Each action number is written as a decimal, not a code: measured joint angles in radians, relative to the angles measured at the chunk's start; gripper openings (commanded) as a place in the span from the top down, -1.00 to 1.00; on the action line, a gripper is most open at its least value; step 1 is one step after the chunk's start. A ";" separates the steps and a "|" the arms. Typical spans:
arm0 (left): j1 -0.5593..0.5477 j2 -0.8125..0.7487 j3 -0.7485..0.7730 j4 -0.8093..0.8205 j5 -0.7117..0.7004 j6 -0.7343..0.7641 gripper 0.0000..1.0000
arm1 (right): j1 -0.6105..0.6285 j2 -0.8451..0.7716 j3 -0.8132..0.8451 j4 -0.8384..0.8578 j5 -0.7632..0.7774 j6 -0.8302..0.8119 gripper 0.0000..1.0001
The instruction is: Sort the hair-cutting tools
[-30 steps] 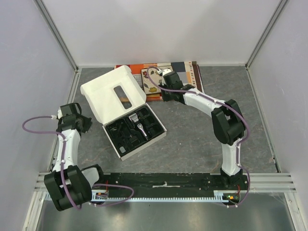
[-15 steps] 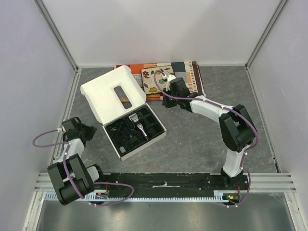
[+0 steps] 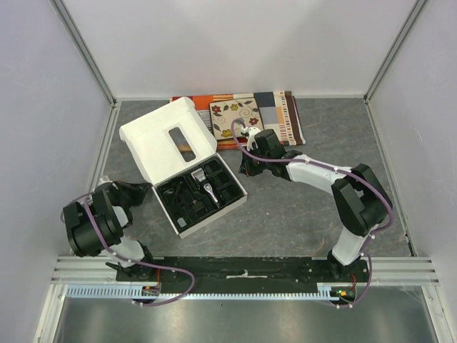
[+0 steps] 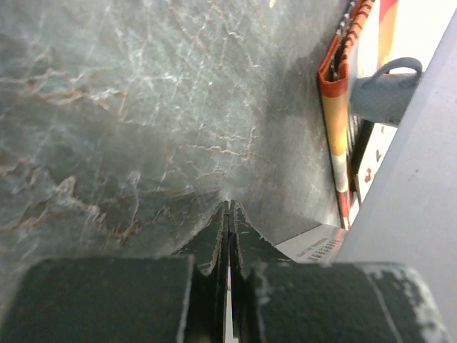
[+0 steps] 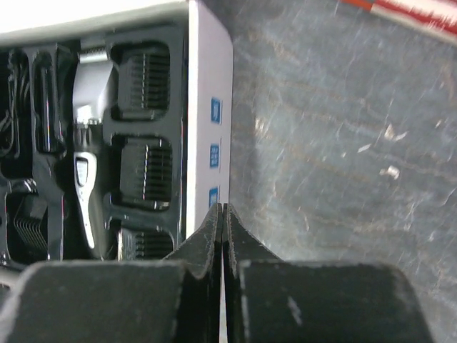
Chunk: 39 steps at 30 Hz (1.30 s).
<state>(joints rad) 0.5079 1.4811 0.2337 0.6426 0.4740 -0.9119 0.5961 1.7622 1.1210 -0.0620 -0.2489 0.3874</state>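
Observation:
The hair-cutting tools lie in the black insert of the open white box [image 3: 230, 198]. The slim black-and-silver clipper [image 3: 206, 190] [image 5: 86, 191] rests in the middle slot. Black comb guards [image 5: 142, 68] fill the pockets beside it. My right gripper [image 3: 245, 171] [image 5: 223, 208] is shut and empty, its tips low by the box's right wall [image 5: 208, 128]. My left gripper [image 3: 143, 188] [image 4: 228, 205] is also shut on nothing. Its tips are low, right at the box's left edge.
The box's raised white lid [image 3: 166, 140] [image 4: 418, 214] leans back to the left. A flowered tile [image 3: 239, 114] lies on a stack of coloured mats [image 3: 286, 114] [image 4: 335, 114] at the back wall. Grey walls close in left, right and back.
The right gripper has drawn back from over the flowered tile to the box's right side. The left arm has folded down toward its base, its gripper now lower and nearer.

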 measured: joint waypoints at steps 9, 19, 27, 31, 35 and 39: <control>0.025 0.162 0.018 0.282 0.109 -0.054 0.95 | 0.014 -0.144 -0.177 -0.015 0.066 0.033 1.00; 0.021 0.369 0.138 0.535 0.245 -0.151 0.95 | 0.052 -0.290 -0.248 -0.035 0.094 0.041 1.00; -0.039 0.537 0.238 0.623 0.341 -0.262 0.95 | 0.171 -0.307 -0.328 -0.045 0.116 0.050 1.00; -0.061 0.559 0.275 0.628 0.369 -0.294 0.95 | 0.227 -0.307 -0.352 -0.048 0.124 0.052 1.00; -0.069 0.556 0.280 0.640 0.385 -0.315 0.95 | 0.256 -0.309 -0.372 -0.047 0.137 0.060 1.00; -0.080 0.520 0.280 0.637 0.388 -0.331 0.95 | 0.266 -0.325 -0.404 -0.048 0.151 0.067 1.00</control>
<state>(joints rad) 0.4274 2.0010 0.5140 1.2800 0.8619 -1.2430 0.8623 1.4372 0.7174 -0.1101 -0.0982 0.4541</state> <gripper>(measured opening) 0.026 0.007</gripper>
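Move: The open lid has its middle about 15 cm ahead and 7 cm right of the left hand, some 3 cm higher; the box's middle is 18 cm right of that hand and 3 cm back. The box's right corner lies roughly 7 cm straight back of the right hand and 6 cm below; from there the white-handled tool sits 11 cm left and 5 cm back of the right hand. Lid and box are driven by the left hand: its shut fingers go about 9 cm forward and 5 cm up, bearing in under the lid's left edge and veering 4 cm right, while tipping up and turning clockwise some 20 degrees. The right hand, also shut, draws back about 15 cm and sinks 4 cm, along the box's right side to just outside its right corner. ##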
